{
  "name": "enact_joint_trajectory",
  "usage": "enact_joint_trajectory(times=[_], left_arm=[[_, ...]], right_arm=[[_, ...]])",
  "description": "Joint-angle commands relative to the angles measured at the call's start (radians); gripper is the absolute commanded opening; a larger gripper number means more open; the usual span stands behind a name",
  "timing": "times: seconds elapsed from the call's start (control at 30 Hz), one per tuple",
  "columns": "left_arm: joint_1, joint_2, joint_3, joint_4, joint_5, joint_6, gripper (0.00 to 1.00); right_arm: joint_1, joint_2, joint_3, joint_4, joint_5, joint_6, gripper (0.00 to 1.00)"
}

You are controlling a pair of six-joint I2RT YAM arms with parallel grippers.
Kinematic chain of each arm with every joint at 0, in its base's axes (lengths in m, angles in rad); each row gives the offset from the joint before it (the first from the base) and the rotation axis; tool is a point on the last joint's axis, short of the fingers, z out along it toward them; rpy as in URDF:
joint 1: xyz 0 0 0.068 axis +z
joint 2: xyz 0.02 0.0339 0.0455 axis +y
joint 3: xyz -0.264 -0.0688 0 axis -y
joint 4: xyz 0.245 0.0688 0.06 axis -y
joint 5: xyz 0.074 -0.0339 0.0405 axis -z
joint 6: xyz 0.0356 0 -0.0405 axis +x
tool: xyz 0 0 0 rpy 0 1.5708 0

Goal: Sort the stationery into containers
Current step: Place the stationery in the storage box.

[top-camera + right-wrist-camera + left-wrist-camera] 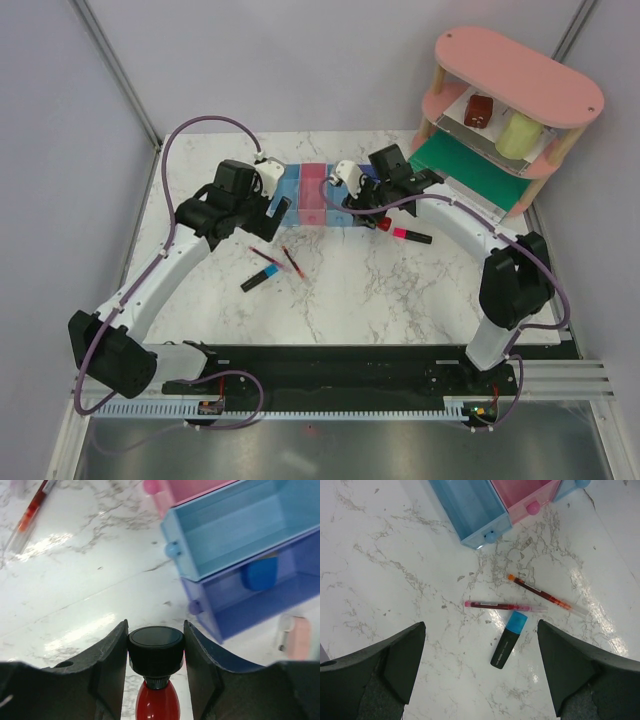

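The containers are four joined bins: light blue (288, 190), pink (313, 188), light blue (235, 525) and darker blue (265, 597). My right gripper (155, 628) is shut on a red-and-black stationery piece (156, 647), held just in front of the bins (384, 225). A blue block (260, 573) lies in the darker blue bin. A pinkish block (295, 637) lies beside that bin. My left gripper (480, 665) is open and empty above a blue-ended black marker (509, 640) and two thin red pens (505, 606) (545, 595). A pink-ended marker (412, 236) lies right of my right gripper (378, 214).
A pink oval two-tier shelf (520, 70) stands at the back right, holding a brown block (478, 109) and a pale green cylinder (518, 134). A green sheet (470, 170) lies under it. The marble table (380, 300) ends at a black rail near the arm bases.
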Motion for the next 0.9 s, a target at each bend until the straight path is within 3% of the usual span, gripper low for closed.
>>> enact_joint_trajectory(times=[0.0,0.7,0.8,0.87], left_arm=[[0.001,-0.037,0.004,0.023,-0.019,0.046,1.0],[0.003,-0.051,0.008,0.02,-0.027,0.083,1.0],[0.003,-0.049,0.004,0.02,-0.021,0.083,1.0],[0.003,-0.051,0.004,0.02,-0.022,0.081,1.0]], right_arm=[[0.043,-0.02,-0.068,-0.014,-0.068,0.012,0.39],[0.143,0.265,-0.094,0.049,-0.059,0.002,0.41],[0.146,0.274,-0.086,0.048,-0.058,0.005,0.46],[0.15,0.274,-0.085,0.048,-0.057,0.006,0.55]])
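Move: The right hand holds the red-and-black piece by its black end. The bare table patch it is taken to lies about 6 cm back, 4 cm left and 15 cm below. The dark blue compartment's middle is some 15 cm ahead, level sideways, the light blue one beside it 6 cm left; the pink-and-black marker lies 11 cm right, 2 cm ahead. From the left hand that patch is about 16 cm right, 2 cm back, 20 cm below. Down about 13 cm in all, the right hand first swings back some 5 cm, away from the storage box compartments, then sinks almost straight onto the open table in front of them, drifting 4 cm left. The wrist tips the fingers some 15 degrees steeper, and they keep their pinch on the black end as the hand stops just above the marble. ##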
